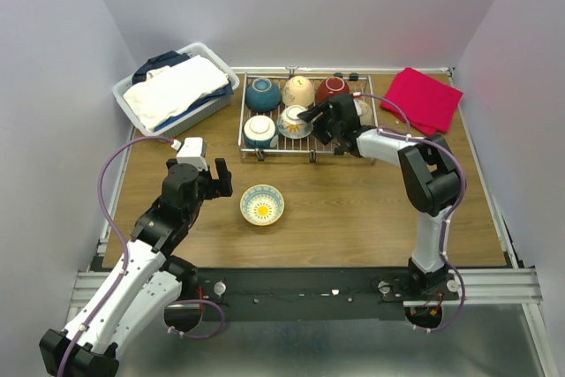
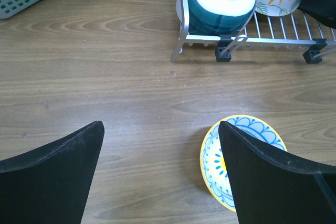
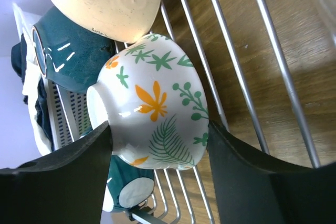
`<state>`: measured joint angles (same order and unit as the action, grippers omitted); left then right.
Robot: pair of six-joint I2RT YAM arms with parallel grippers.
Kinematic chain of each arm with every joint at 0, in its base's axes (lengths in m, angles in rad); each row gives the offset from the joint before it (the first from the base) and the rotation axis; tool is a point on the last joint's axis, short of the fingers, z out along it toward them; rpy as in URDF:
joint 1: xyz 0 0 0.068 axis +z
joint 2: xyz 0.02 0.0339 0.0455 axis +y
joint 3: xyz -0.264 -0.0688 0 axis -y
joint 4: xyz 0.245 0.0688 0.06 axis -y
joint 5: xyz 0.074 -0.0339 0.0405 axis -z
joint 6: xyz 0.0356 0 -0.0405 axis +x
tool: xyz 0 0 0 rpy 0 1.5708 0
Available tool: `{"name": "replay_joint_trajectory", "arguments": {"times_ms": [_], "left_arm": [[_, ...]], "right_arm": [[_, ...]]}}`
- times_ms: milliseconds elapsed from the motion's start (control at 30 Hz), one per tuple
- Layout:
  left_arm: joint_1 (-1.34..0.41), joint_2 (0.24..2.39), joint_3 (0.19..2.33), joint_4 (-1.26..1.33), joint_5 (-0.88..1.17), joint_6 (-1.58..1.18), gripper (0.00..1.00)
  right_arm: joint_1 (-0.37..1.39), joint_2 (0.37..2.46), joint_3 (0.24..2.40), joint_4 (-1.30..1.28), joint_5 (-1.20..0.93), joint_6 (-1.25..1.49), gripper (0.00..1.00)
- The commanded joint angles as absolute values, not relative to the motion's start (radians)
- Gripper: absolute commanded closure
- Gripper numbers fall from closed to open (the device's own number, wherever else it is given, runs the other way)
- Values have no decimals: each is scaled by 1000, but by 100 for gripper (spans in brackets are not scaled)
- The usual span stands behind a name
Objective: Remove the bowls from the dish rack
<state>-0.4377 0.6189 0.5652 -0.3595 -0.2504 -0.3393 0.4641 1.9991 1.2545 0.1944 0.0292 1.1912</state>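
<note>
The dish rack [image 1: 243, 121] at the back holds several bowls upside down or on their sides: a teal one [image 1: 263, 93], a cream one [image 1: 298, 90], a dark red one [image 1: 333, 87], a second teal one [image 1: 260, 131] and a floral bowl [image 1: 293, 121]. My right gripper [image 3: 157, 135] reaches into the rack, its fingers pressed on both sides of the floral bowl [image 3: 152, 108], which still rests on the wires. A yellow-and-blue bowl [image 1: 262, 205] stands upright on the table. My left gripper [image 2: 160, 171] hangs open beside it.
A white basket [image 1: 177, 90] of folded clothes stands at the back left. A red cloth [image 1: 422, 99] lies at the back right. The rack's front rim [image 2: 181, 40] and black clips face the left gripper.
</note>
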Motion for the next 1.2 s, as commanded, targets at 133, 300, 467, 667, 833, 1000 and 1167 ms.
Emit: {"name": "replay_joint_trajectory", "arguments": {"times_ms": [133, 300, 467, 667, 833, 1000, 1167], "left_arm": [[-428, 617, 558, -331, -230, -328, 1], [-428, 617, 558, -331, -229, -327, 1], [-428, 620, 558, -333, -227, -327, 1], [-426, 627, 558, -331, -221, -328, 1], [-426, 634, 557, -331, -218, -328, 1], [-425, 640, 558, -330, -216, -327, 1], [-425, 649, 558, -331, -212, -328, 1]], "right_arm": [[457, 1896, 1224, 166, 141, 1014, 52], [457, 1859, 1249, 150, 137, 898, 57], [457, 1819, 1276, 109, 130, 724, 57], [463, 1763, 1308, 52, 107, 476, 58], [506, 1732, 1357, -32, 106, 188, 58], [569, 1694, 1358, -52, 198, -52, 57], [664, 1641, 1329, -9, 288, -288, 57]]}}
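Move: The flowered bowl is already between the right hand's fingers, roughly at the hand point. At about its height, the teal-and-white bowl is some 9 cm left and 1 cm nearer, the cream bowl about 8 cm straight ahead, the red bowl 8 cm ahead and 8 cm right. From the idle left hand the flowered bowl is roughly 23 cm ahead, 17 cm right and 10 cm lower. The right hand lifts the gripped flowered bowl about 10 cm off the rack, rolling left-side-down, then easing back. ##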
